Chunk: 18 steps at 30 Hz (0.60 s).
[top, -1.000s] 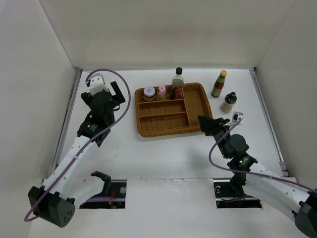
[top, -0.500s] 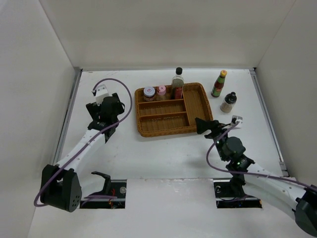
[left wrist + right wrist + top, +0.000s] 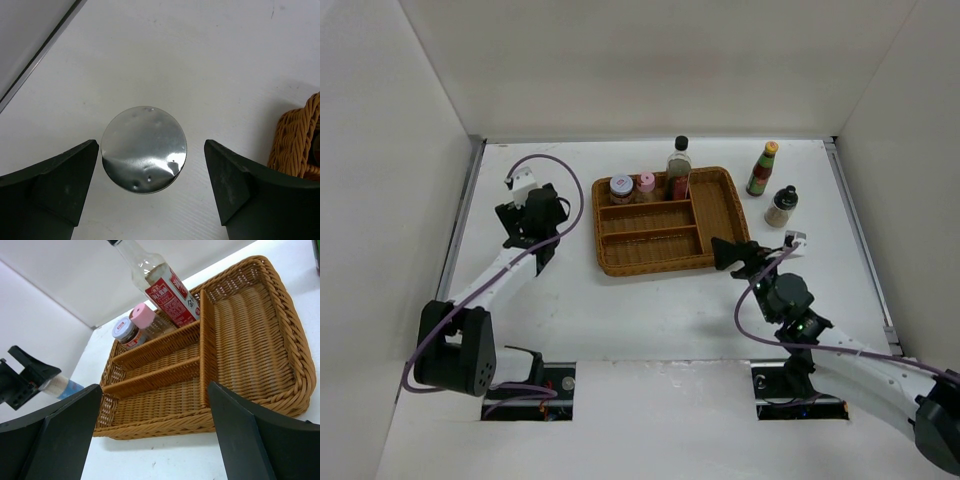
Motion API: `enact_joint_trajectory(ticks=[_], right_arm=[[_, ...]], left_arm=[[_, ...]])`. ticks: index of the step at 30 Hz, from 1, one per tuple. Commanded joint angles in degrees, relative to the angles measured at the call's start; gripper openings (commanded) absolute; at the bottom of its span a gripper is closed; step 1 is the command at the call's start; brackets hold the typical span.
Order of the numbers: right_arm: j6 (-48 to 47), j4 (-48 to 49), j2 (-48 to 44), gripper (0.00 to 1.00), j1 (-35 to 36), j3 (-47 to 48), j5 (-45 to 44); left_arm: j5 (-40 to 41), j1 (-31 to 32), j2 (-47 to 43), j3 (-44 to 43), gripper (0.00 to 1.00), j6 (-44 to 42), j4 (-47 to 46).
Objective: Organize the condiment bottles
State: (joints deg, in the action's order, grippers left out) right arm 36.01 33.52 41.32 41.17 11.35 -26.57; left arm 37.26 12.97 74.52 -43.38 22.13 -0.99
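Note:
Seen from above in the left wrist view, a shaker with a round silver lid [image 3: 144, 148] stands on the table. My left gripper [image 3: 150, 167] is open with a finger on either side of the lid, not touching it. The right wrist view shows that shaker [image 3: 57, 386] has white contents and a blue label. In the top view my left gripper [image 3: 542, 238] hides it. My right gripper [image 3: 733, 251] is open and empty at the wicker tray's [image 3: 716, 215] near right corner. The tray's back compartment holds a tall black-capped bottle [image 3: 678, 165], a pink-lidded jar [image 3: 646, 185] and a lilac-lidded jar [image 3: 621, 188].
A red sauce bottle with a green neck [image 3: 762, 168] and a clear black-capped shaker [image 3: 781, 207] stand on the table right of the tray. White walls close in the left, back and right sides. A metal rail [image 3: 40, 52] runs along the left edge.
The left gripper has swung from facing the tray to pointing down over the silver-lidded shaker. The right gripper has shifted slightly left toward the tray's corner.

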Motion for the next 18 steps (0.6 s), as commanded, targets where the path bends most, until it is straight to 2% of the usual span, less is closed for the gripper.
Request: enact_joint_trajectory(ticks=[1,3,6,8,10,14,18], right_arm=[[0.1,1.5,0.9,0.94,-0.6,3.1,0.7],[0.6,1.0,2.2,0.94,-1.1,3.6,1.2],[0.2,0.1,2.7,0.93,-0.9,4.3,1.5],[0.5,0.5,2.5,0.93,-1.2,3.9,1.3],[0.9,0.2,2.7,0.93,-1.8,3.8,1.5],[0.5,0.5,2.8,0.93,-1.5,3.9,0.9],[1.2,0.0,4.6,0.93,-2.1,4.5,1.7]], left_arm=[[-0.3,-0.7,0.5,-2.2,0.83,0.3,-4.5],[-0.7,-1.2,1.1,-2.2,0.74,0.3,-4.6],[-0.1,-1.2,-0.7,-0.8,0.51,0.4,-5.9],[-0.2,-1.1,-3.2,-0.8,0.42,0.2,-5.8],[-0.1,0.2,-6.9,-1.8,0.38,-0.2,-4.3],[0.3,6.9,-13.2,-4.3,0.37,-0.7,-2.3],[-0.1,15.1,-13.5,-7.8,0.37,-0.4,-0.9]])
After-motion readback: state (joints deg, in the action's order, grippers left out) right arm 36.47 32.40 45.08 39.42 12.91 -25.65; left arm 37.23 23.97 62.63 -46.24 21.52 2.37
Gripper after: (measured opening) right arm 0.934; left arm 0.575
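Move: The blue-banded bottle with the silver end stands between the left hand's open fingers, about 1 cm ahead, neither left nor right, its middle some 2 cm below. The basket's middle is about 30 cm to the right and 3 cm back, 6 cm lower; in it the white-capped jar stands 19 cm right and 4 cm ahead, 5 cm lower. From the right hand the bottle lies about 41 cm left, 10 cm ahead, 7 cm below. Left hand closes on the blue-banded bottle, lifts about 8 cm and swings 7 cm right towards the basket. ##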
